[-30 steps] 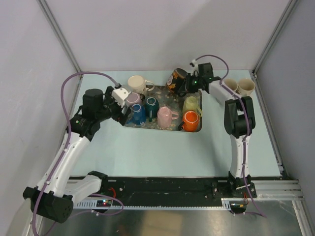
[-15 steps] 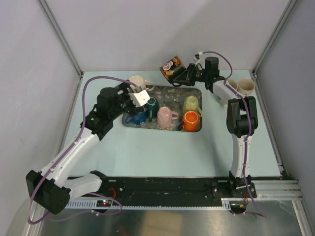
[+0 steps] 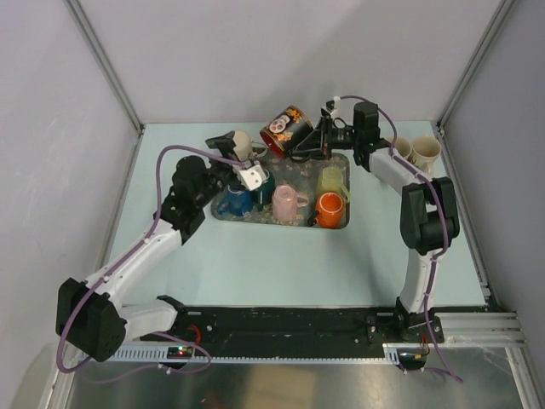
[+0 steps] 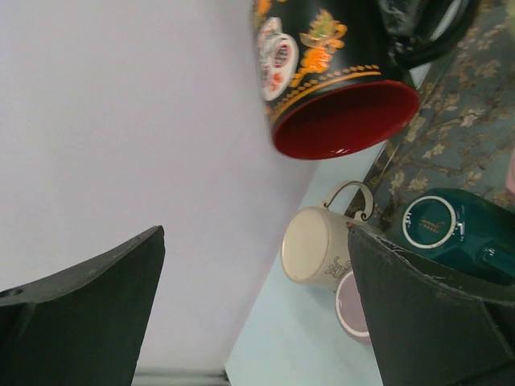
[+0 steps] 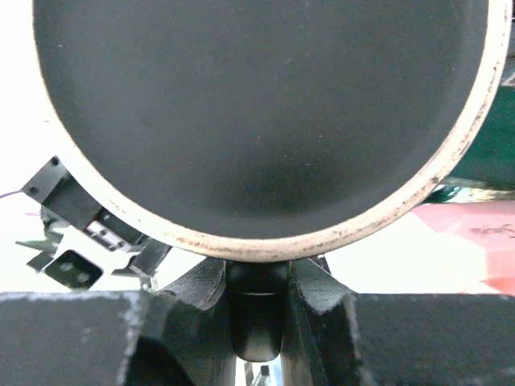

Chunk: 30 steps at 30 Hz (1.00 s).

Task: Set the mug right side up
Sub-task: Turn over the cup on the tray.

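Note:
The mug (image 3: 285, 129) is black with orange flowers and a red inside, and it hangs tilted in the air over the middle of the tray's (image 3: 281, 223) back edge. My right gripper (image 3: 310, 145) is shut on its handle (image 5: 257, 314). The right wrist view is filled by the mug's dark base (image 5: 257, 104). In the left wrist view the mug (image 4: 330, 72) shows its red mouth facing down toward the camera. My left gripper (image 3: 239, 160) is open and empty just left of and below the mug, its fingers (image 4: 88, 305) spread wide.
The patterned tray (image 4: 475, 104) holds teal (image 3: 264, 183), blue (image 3: 234, 201), pink (image 3: 285, 203), orange (image 3: 328, 209) and yellow (image 3: 330, 181) mugs. A cream mug (image 4: 318, 245) and a lilac one (image 4: 354, 310) sit by its left end. Two cream cups (image 3: 415, 151) stand back right.
My right gripper has carried the mug left and upward off the tray's back edge, turning it. The left arm has swung right and back toward the mug, jaws staying wide.

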### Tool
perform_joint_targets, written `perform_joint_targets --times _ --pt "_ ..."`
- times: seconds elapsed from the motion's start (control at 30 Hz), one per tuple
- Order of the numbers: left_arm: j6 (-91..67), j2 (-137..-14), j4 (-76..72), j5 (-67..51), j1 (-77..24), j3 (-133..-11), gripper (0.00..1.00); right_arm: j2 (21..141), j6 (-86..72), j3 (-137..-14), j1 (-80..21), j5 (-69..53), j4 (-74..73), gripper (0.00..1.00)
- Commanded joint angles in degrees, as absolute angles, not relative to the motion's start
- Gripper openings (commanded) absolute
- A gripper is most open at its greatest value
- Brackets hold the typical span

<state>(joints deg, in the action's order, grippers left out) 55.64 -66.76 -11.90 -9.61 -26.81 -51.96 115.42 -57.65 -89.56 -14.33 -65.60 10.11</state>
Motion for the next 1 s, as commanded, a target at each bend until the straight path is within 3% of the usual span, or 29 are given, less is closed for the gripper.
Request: perform_joint_targets --times 0.0,0.5,0.83,0.9,0.97 --pt "61.25 -66.31 -15.99 -16.92 -26.54 -50.75 0.99 106.15 -60.35 -89.32 -15.92 -73.3 22.15 0.0" --pt "65.17 -75.18 -39.73 -11.39 -28.09 -51.02 0.93 102.41 -56.47 -85.81 -20.41 -77.41 19.25 0.0" --pt "69.02 -73.91 -41.22 -16.11 -29.57 -49.33 0.5 102.98 -53.25 -86.44 -19.84 -75.91 14.2 0.0" --pt "69.2 -73.06 -41.22 -16.29 -29.85 -48.32 0.35 103.15 -52.44 -86.72 -19.83 -75.4 13.15 0.0" --pt "69.27 -72.1 -41.22 -16.27 -30.01 -47.39 0.14 103.48 -51.37 -87.16 -19.9 -74.82 11.9 0.0"
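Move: For the left hand, the black mug held in the air lies about 9 cm ahead, 15 cm right and 5 cm lower, its mouth towards the left gripper. On the tray, the cream mug stands some 15 cm straight ahead and 21 cm below; the teal mug is 4 cm ahead, 8 cm right, 22 cm below. From the right hand, which grips the handle, the left gripper is 3 cm back, 19 cm left, 6 cm up. Back towards its base, rising somewhat, the right hand brings the black mug about 9 cm to the left gripper, turning it some 15 degrees counter-clockwise, then holds still, grip kept on the handle. The left hand first edges right, then goes forward and up while tipping its fingers up, and finally right and slightly back, closing from wide open to about a third around the mug's rim. ##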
